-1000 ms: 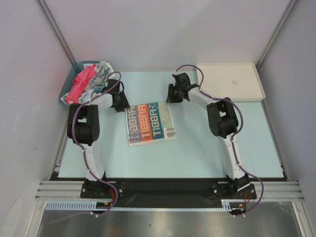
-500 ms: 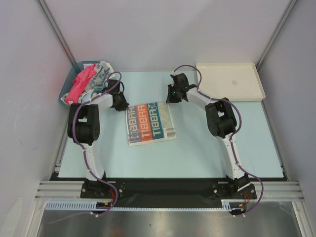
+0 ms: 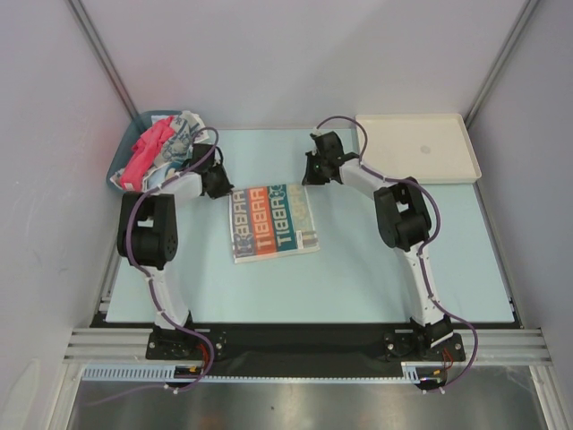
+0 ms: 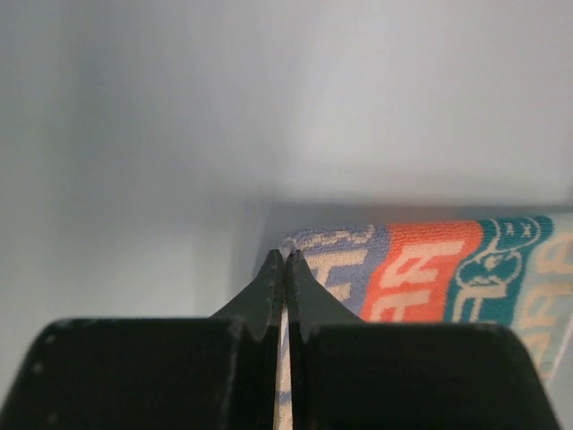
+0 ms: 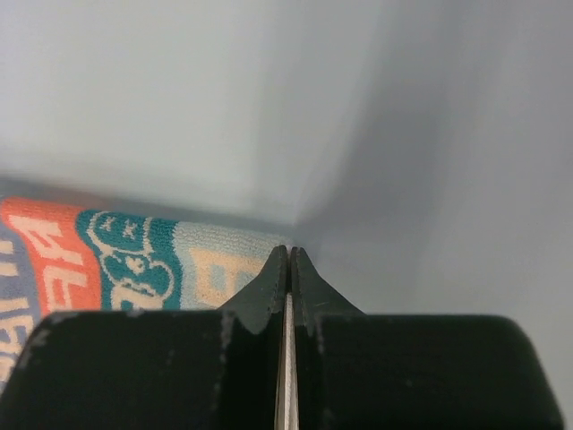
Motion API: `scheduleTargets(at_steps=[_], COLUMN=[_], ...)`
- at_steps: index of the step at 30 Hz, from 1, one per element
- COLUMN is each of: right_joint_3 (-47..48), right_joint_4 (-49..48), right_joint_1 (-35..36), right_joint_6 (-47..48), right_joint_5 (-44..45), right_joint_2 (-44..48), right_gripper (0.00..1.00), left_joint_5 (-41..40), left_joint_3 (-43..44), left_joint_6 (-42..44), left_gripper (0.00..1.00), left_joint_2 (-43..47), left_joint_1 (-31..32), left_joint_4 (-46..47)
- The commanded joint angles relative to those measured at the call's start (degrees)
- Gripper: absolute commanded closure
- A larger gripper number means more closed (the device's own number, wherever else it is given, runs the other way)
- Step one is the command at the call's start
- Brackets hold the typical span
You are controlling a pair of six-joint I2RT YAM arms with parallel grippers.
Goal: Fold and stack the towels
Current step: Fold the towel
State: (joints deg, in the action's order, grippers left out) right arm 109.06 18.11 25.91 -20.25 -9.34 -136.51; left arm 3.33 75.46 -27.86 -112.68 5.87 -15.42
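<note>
A teal, white and orange lettered towel [image 3: 273, 222] lies flat in the middle of the table. My left gripper [image 3: 221, 185] is at its far left corner, and my right gripper [image 3: 309, 177] is at its far right corner. In the left wrist view the left gripper [image 4: 286, 255] is shut, with a sliver of the lettered towel [image 4: 430, 278] pinched between its tips. The right gripper [image 5: 288, 251] is shut the same way on the towel's [image 5: 134, 260] pale corner. A red-pink towel [image 3: 148, 148] and a blue-and-white patterned towel [image 3: 183, 134] lie crumpled in the teal bin.
The teal bin [image 3: 119, 166] stands at the far left corner of the pale blue mat [image 3: 376, 269]. A white tray [image 3: 421, 148] sits at the far right. Grey walls close in on both sides and at the back.
Both grippers have closed on the far corners of the lettered towel. The left arm has shifted slightly toward the back.
</note>
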Motion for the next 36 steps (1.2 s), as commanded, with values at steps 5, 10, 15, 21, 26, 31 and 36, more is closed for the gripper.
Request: scheduleTargets(at_steps=[5, 10, 15, 21, 26, 31, 36], right_joint_3=[-5.4, -11.0, -18.0, -25.1, -30.0, -34.2, -37.9], right_joint_4=[-6.9, -8.7, -11.2, -12.5, -13.4, -13.4, -14.2], right_joint_1=[-0.2, 0.8, 2.1, 3.5, 4.0, 4.9, 6.3], right_joint_6=[-0.1, -0.5, -1.4, -1.8, -2.7, -3.0, -3.4], right_joint_5=[1.8, 2.4, 2.8, 4.1, 4.6, 6.2, 7.4], right_joint_2=[10.5, 14.2, 19.1, 23.1, 26.7, 29.4, 32.3], right_gripper=[0.99, 1.00, 1.00, 1.00, 1.00, 1.00, 1.00], left_joint_5=[2.2, 3.0, 2.6, 2.6, 1.2, -1.0, -0.5], left_joint_3=[-5.2, -12.8, -17.4, -21.8, -25.2, -27.5, -31.9], left_joint_6=[1.1, -0.4, -0.8, -1.4, -2.3, -1.8, -1.8], left_gripper=[1.00, 1.00, 1.00, 1.00, 1.00, 1.00, 1.00], left_joint_2=[10.9, 15.6, 18.3, 22.4, 25.3, 27.3, 30.2], left_joint_1=[-0.3, -0.2, 0.4, 1.2, 2.0, 3.6, 4.1], left_joint_4=[10.1, 17.1, 18.1, 17.5, 16.6, 14.4, 15.2])
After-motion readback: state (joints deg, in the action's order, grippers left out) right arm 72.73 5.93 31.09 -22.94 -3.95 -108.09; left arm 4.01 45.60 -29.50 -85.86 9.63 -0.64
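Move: Both hands hold the towel's far corners just off the table. From the left hand, the near left corner lies about 22 cm back and 4 cm right, and the laundry basket some 27 cm left and 9 cm ahead. From the right hand, the near right corner is about 20 cm back and 4 cm right, and the white tray roughly 36 cm right and 11 cm ahead. Corners lie about 2 cm lower. Still pinching the towel's two far corners, both hands lift them about 6 cm, then draw back together over the towel towards its near edge, the left by some 9 cm and the right by about 11, sagging slightly on the way. The left wrist tips its fingers up and forward by roughly 10 degrees, and the fingers stay shut. ##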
